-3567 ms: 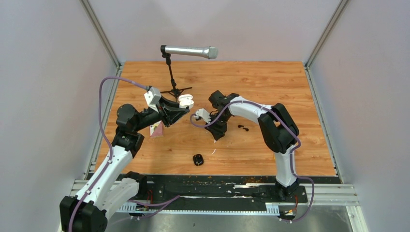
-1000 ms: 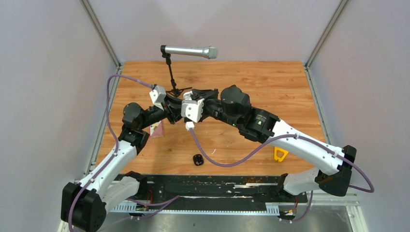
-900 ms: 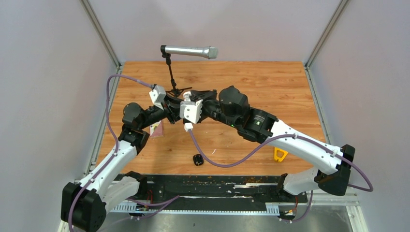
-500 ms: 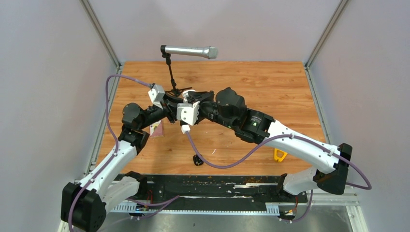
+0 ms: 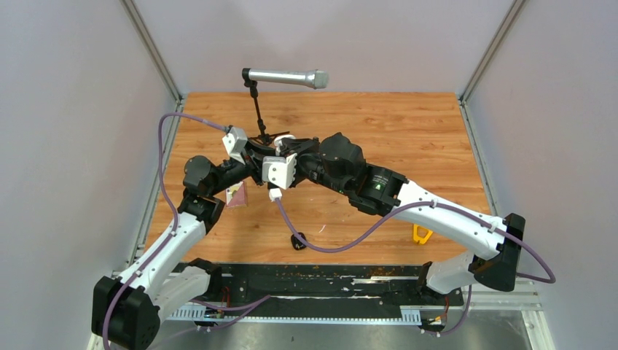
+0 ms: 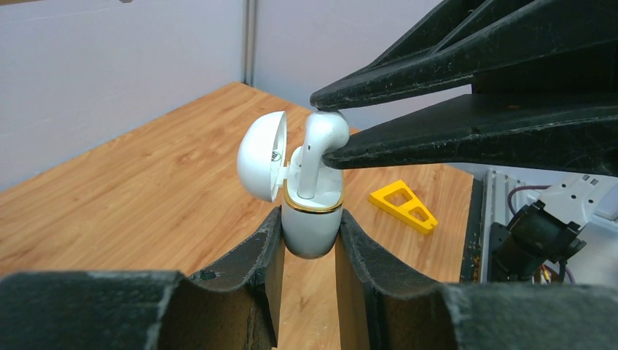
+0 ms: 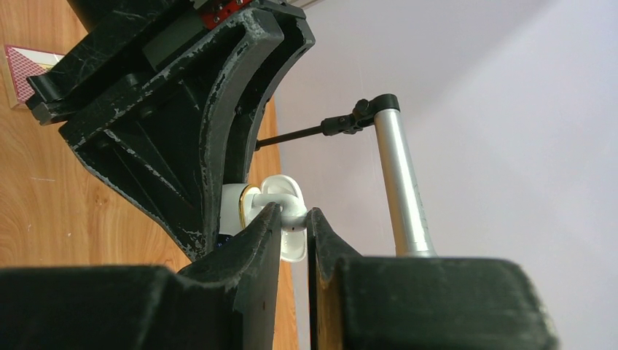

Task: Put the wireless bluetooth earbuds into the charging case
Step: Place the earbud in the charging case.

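The white charging case [image 6: 312,222] with a gold rim stands upright between my left gripper's [image 6: 309,216] fingers, which are shut on its body. Its lid [image 6: 261,165] hangs open to the left. A white earbud [image 6: 319,149] is pinched at its head by my right gripper [image 7: 294,213], and its stem reaches down into the case's mouth. In the right wrist view the earbud [image 7: 286,202] sits against the case [image 7: 235,207]. From above, both grippers meet at the case [image 5: 283,138], raised over the table's middle back.
A microphone [image 5: 286,76] on a small stand rises just behind the grippers. A black case [image 5: 298,240] lies near the front edge under the right arm's purple cable. A yellow triangle piece [image 5: 420,233] lies front right. A pink card [image 5: 235,195] lies under the left arm.
The right arm has risen high above the table, carrying the earbud against the case in the left gripper. The left arm has barely moved, and its grip is unchanged, while the right gripper has closed further.
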Controlling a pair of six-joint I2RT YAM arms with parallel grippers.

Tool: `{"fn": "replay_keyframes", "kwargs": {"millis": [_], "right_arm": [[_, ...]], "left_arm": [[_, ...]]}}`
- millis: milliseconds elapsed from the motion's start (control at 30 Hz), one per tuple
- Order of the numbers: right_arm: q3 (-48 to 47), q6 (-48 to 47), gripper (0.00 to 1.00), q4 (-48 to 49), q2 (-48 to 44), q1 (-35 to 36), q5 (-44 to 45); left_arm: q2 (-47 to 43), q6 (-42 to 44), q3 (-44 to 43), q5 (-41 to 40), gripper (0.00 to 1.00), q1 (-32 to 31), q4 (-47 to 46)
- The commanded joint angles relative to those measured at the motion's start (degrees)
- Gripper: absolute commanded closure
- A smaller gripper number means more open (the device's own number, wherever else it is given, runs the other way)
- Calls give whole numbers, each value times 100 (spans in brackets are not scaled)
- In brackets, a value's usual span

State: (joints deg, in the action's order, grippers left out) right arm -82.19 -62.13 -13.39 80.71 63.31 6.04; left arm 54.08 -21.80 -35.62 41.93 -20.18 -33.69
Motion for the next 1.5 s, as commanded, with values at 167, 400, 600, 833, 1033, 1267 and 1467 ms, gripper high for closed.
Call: {"fn": "replay_keyframes", "kwargs": {"millis": [167, 400, 600, 833, 1033, 1267, 1467], "right_arm": [[-53, -63, 100, 33, -37, 29, 91], [-23, -101, 100, -15, -29, 39, -4], [-68, -142, 87, -198, -11, 75, -123], [-106, -143, 77, -407, -29, 74, -191], [-122, -100, 67, -474, -34, 72, -184], [-176, 8, 60, -620, -113, 70, -184], [-243, 70, 59, -817, -230, 76, -182]], "left_arm": [[-92, -131, -109, -181, 100, -14, -264], [-103, -74, -82, -90, 100, -12, -282], [-139, -34, -18, -92, 100, -12, -296], [-159, -16, 1, -94, 100, -12, -305], [-166, -24, 19, -98, 100, -3, -296], [-145, -25, 37, -106, 100, -3, -329], [-145, -4, 39, -97, 100, -2, -306]]}}
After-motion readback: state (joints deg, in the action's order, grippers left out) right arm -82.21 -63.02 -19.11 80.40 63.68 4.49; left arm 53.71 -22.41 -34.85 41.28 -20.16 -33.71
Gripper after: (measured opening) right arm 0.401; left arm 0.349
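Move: The right hand still pinches the white earbud by its head, its stem already in the mouth of the charging case. The case's middle is about 3 cm straight below this hand; its open lid stands some 2 cm ahead, 1 cm left and 1 cm lower. The card pack lies on the table some 15 cm left, 10 cm back and 30 cm below. The left hand holds the case right between its finger pads. The right fingers still grip the earbud's head at first while the hand eases down a few millimetres over the charging case, then open clearly and let go. The hand continues down and slightly back, about 2 cm lower overall, tilting some 5 degrees, its parted tips ending close by the case's mouth. The left hand keeps its grip and holds the case practically still. ##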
